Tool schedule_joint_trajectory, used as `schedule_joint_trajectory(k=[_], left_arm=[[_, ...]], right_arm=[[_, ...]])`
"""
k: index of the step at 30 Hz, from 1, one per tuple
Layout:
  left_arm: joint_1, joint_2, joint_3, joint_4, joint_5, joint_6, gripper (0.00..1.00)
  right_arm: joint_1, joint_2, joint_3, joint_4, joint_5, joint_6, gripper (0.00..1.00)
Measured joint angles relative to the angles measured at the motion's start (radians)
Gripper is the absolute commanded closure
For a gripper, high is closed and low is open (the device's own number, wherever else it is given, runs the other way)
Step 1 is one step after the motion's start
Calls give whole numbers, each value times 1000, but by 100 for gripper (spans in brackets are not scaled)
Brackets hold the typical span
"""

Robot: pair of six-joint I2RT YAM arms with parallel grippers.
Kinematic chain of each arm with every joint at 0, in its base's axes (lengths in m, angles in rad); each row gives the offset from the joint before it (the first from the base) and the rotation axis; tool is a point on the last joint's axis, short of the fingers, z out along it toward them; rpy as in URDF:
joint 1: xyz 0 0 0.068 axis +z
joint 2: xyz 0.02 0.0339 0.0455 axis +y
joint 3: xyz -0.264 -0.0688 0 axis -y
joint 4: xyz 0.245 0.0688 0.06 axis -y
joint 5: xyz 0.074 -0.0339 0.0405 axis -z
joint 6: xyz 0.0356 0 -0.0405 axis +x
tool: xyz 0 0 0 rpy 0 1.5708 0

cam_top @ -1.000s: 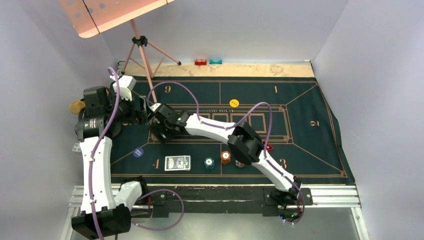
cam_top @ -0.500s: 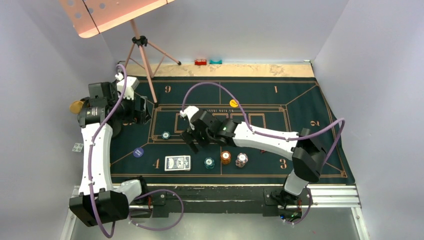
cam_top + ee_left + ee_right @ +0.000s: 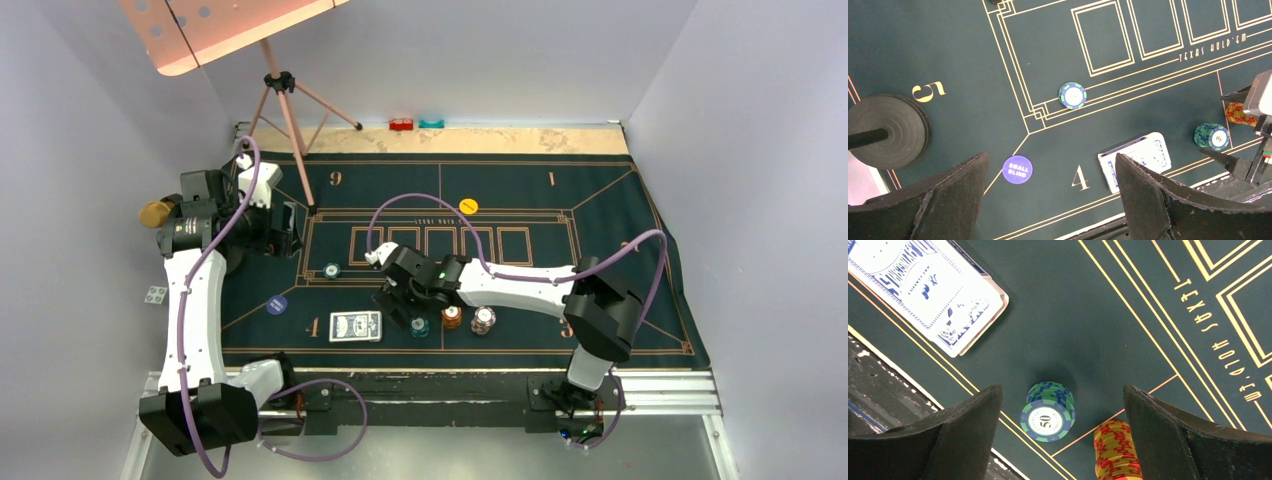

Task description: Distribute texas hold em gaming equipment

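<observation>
Blue-and-white playing cards (image 3: 356,326) (image 3: 1135,160) (image 3: 928,285) lie near the mat's front edge. To their right stand a teal chip stack (image 3: 419,327) (image 3: 1048,412), an orange stack (image 3: 452,316) (image 3: 1118,450) and a white-red stack (image 3: 484,320). One teal chip (image 3: 332,270) (image 3: 1072,95) lies alone further left. A blue disc (image 3: 277,305) (image 3: 1017,170) and a yellow disc (image 3: 468,206) rest on the mat. My right gripper (image 3: 405,305) (image 3: 1060,387) hangs open above the teal stack, holding nothing. My left gripper (image 3: 285,230) (image 3: 1053,195) is open and empty, high over the left side.
The green felt mat (image 3: 620,200) covers the table. A tripod stand (image 3: 285,100) rises at the back left, and a black round base (image 3: 888,130) sits by the mat's "5". Small red (image 3: 401,124) and teal (image 3: 432,123) blocks lie at the far edge.
My right arm swung from the mat's left side back to the near middle, leaving a single teal chip behind. It now hovers over the teal stack. The left arm shifted slightly.
</observation>
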Motion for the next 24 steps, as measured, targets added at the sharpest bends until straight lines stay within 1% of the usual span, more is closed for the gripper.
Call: schedule_joint_trajectory(k=[5,10,15,24], left_arm=[[0,0,0,-8,-1,2,0],[0,0,0,-9,-5,2,0],[0,0,0,-9,-8,2,0],[0,0,0,-9,-29,3,0]], right_arm=[[6,6,-28,2,-2,0,16],[18,16,-56,5,-3,6,21],[25,25,-63,10,-8,10,28],[29,30,-82,13,-11,19,49]])
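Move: The green chip stack lies just short of the right hand: about 3 cm back, 2 cm to its right and 5 cm below. The orange chip stack stands some 7 cm to the right of the green one and 2 cm farther out; the card deck lies about 14 cm to its left, level with it. From the left hand, the green stack is roughly 10 cm back, 26 cm right and 20 cm down. The right hand sinks nearly 4 cm, easing back and right, its open fingers closing partway around the green stack. ##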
